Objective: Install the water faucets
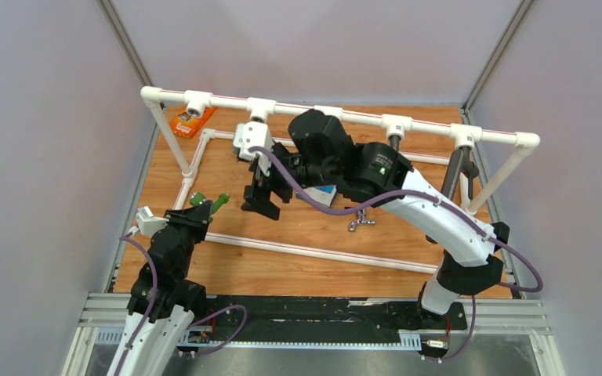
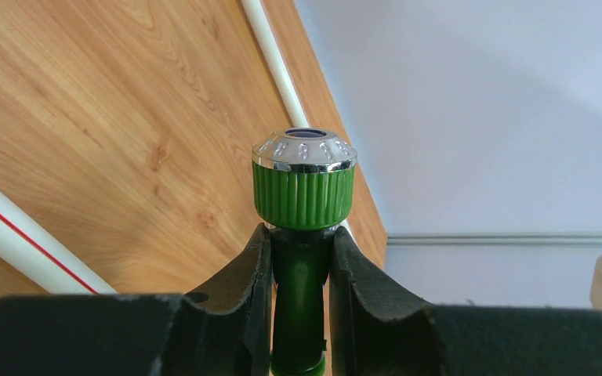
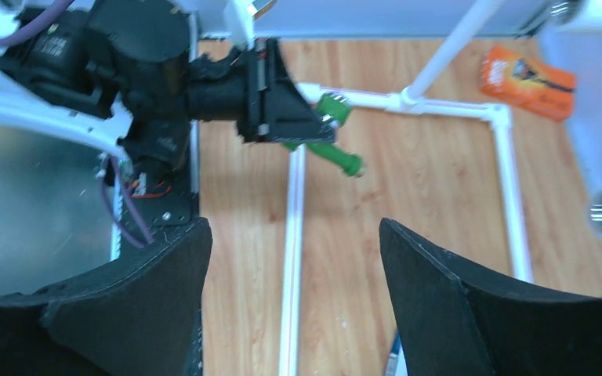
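My left gripper [image 1: 202, 210] is shut on the green plastic faucet [image 1: 218, 204], holding it off the table at the left, near the frame's left leg. In the left wrist view the fingers [image 2: 255, 266] clamp the faucet's green stem, and its ribbed green cap with a chrome rim [image 2: 303, 184] stands just past the tips of the gripper [image 2: 302, 235]. My right gripper [image 1: 262, 208] hangs open and empty over the middle of the board. From its wrist view its gripper [image 3: 294, 235] faces the held green faucet [image 3: 325, 133]. The chrome faucet [image 1: 360, 222] lies on the board under the right forearm.
The white pipe frame [image 1: 345, 115] has several tee sockets along its top rail and floor pipes [image 1: 321, 252] around the wooden board. Two dark cylinders [image 1: 455, 168] hang from the right-hand tees. A blue-and-white box [image 1: 325, 193] lies under the right arm. An orange packet [image 1: 190, 122] lies at the back left.
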Action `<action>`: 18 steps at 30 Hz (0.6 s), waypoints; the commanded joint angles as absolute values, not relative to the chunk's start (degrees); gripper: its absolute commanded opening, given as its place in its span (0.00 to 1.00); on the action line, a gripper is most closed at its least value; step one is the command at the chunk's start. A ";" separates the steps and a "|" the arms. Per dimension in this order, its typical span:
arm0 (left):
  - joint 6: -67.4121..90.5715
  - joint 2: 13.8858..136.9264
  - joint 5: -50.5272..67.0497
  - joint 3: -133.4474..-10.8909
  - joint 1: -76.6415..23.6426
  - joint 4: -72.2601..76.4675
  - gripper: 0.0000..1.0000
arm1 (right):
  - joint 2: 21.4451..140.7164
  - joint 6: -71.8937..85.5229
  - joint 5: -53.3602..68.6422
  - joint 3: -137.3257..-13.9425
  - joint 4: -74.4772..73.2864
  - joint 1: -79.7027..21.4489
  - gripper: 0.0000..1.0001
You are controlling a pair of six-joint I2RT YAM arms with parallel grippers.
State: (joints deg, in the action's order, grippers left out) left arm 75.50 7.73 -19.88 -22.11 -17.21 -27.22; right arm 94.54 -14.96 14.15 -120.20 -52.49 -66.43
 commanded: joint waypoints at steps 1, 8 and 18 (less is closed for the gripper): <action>73.04 10.18 -18.37 -26.19 -16.96 -24.44 0.00 | 97.12 -17.40 11.61 -130.68 -56.69 -60.93 0.83; 70.66 16.34 -15.30 -30.23 -17.05 -20.57 0.00 | 93.08 -18.11 9.83 -132.81 -50.46 -46.08 0.85; 69.78 21.44 -13.80 -34.72 -17.05 -15.82 0.00 | 83.50 -18.54 20.37 -116.74 -46.49 -21.55 0.86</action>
State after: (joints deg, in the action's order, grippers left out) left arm 70.61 20.99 -14.24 -31.73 -17.21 -20.99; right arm 87.18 -17.08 13.30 -121.34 -48.82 -27.86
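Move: The right hand, empty, has the fourth tee of the white top pipe (with the grey faucet) about 20 cm ahead and 30 cm to its right, nearly level with it. The third tee, with the yellow faucet, is some 22 cm ahead and 14 cm right; the empty second tee is about 25 cm ahead and 2 cm left. From the left hand, that second tee is roughly 18 cm ahead, 17 cm right and 18 cm up; the empty first tee is 20 cm straight ahead and 18 cm up. Nothing new is touched: the open right hand sweeps towards the fourth tee, forward and to the right about 20 cm each, forward first and then more sideways, rising some 7 cm to come above the top pipe while turning about 40 degrees clockwise. The left hand keeps its pinch on the green faucet and lifts it about 5 cm, easing slightly right and forward towards the empty second tee. ##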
